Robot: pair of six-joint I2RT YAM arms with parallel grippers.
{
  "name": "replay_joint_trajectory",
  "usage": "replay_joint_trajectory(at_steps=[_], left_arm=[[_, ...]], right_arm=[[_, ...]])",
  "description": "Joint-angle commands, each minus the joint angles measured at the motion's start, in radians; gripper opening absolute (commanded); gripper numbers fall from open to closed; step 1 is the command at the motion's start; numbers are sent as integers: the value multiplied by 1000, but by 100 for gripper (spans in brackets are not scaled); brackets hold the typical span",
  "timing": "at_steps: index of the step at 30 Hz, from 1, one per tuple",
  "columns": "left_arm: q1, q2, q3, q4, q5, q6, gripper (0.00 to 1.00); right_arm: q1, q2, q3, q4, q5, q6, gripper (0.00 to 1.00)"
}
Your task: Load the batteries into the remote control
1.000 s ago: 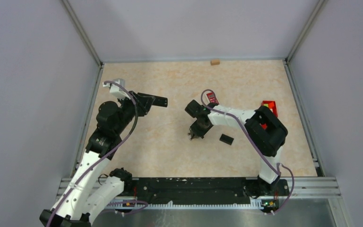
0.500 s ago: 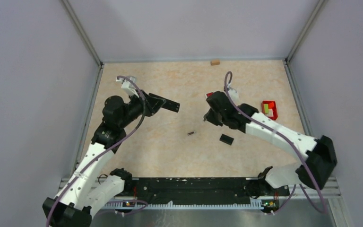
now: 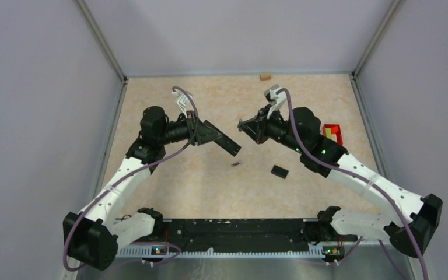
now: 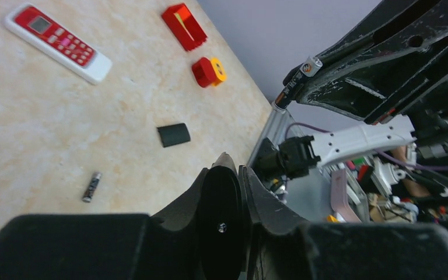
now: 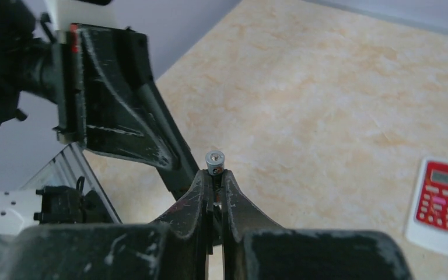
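Observation:
My left gripper (image 3: 201, 129) is shut on a long black remote control (image 3: 220, 139), held above the table and pointing right and toward the near edge. In the left wrist view the remote (image 4: 224, 224) fills the gap between the jaws end-on. My right gripper (image 3: 244, 124) faces it from the right, shut on a small battery (image 5: 214, 162) whose silvery end sticks out past the fingertips. The same held battery (image 4: 311, 65) shows in the left wrist view. A second battery (image 3: 235, 165) lies loose on the table below both grippers.
A small black cover (image 3: 279, 171) lies right of the loose battery. A red and white remote (image 5: 437, 204) lies on the table under my right arm. A red tray (image 3: 332, 133) stands at the right, and a wooden block (image 3: 265, 76) sits by the back wall.
My right gripper rose from the table with a battery and swung left to face the remote. My left arm carried the black remote right, towards the middle. One battery stayed on the table.

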Motion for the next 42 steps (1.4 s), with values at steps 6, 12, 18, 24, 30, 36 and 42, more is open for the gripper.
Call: replay_joint_trajectory(at_steps=[6,12,18,24,30,36,42], left_arm=[[9,42,85,22,232,-23,0],[29,75,112,2,311,-23,0],[38,80,124,1,325,-22,0],[39,83,126,1,319,-25,0],[42,73,127,1,318,-27,0],[44,67,128,2,323,-28,0],[45,63,128,2,325,-29,0]], right_arm=[[74,59,93,78,-309,-355,0],[89,12,23,120,-362,-426,0],[91,-7,-19,108,-406,-450,0],[113,9,-30,100,-402,-471,0],[128,24,-20,57,-398,-493,0],[131,31,-10,13,-386,-513,0],[131,45,-2,-9,-378,-516,0]])
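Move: The open battery compartment of the black remote, held by the left hand, lies about 6 cm back, 3 cm left and 5 cm below the right hand, which already holds a battery. On the table some 30 cm below that hand, the loose battery is about 2 cm ahead and 2 cm left, the battery cover 2 cm back and 16 cm right. From the left hand, the battery in the right fingers is roughly 3 cm ahead, 7 cm right and 3 cm above. The battery, still pinched in the right fingers, is brought back about 8 cm and left some 5 cm to the remote's open compartment, turning roughly 30 degrees counter-clockwise on the way and sinking about 3 cm late. The left hand keeps its grip on the remote, draws it back and slightly up, and turns it about 15 degrees clockwise, then holds it still. ##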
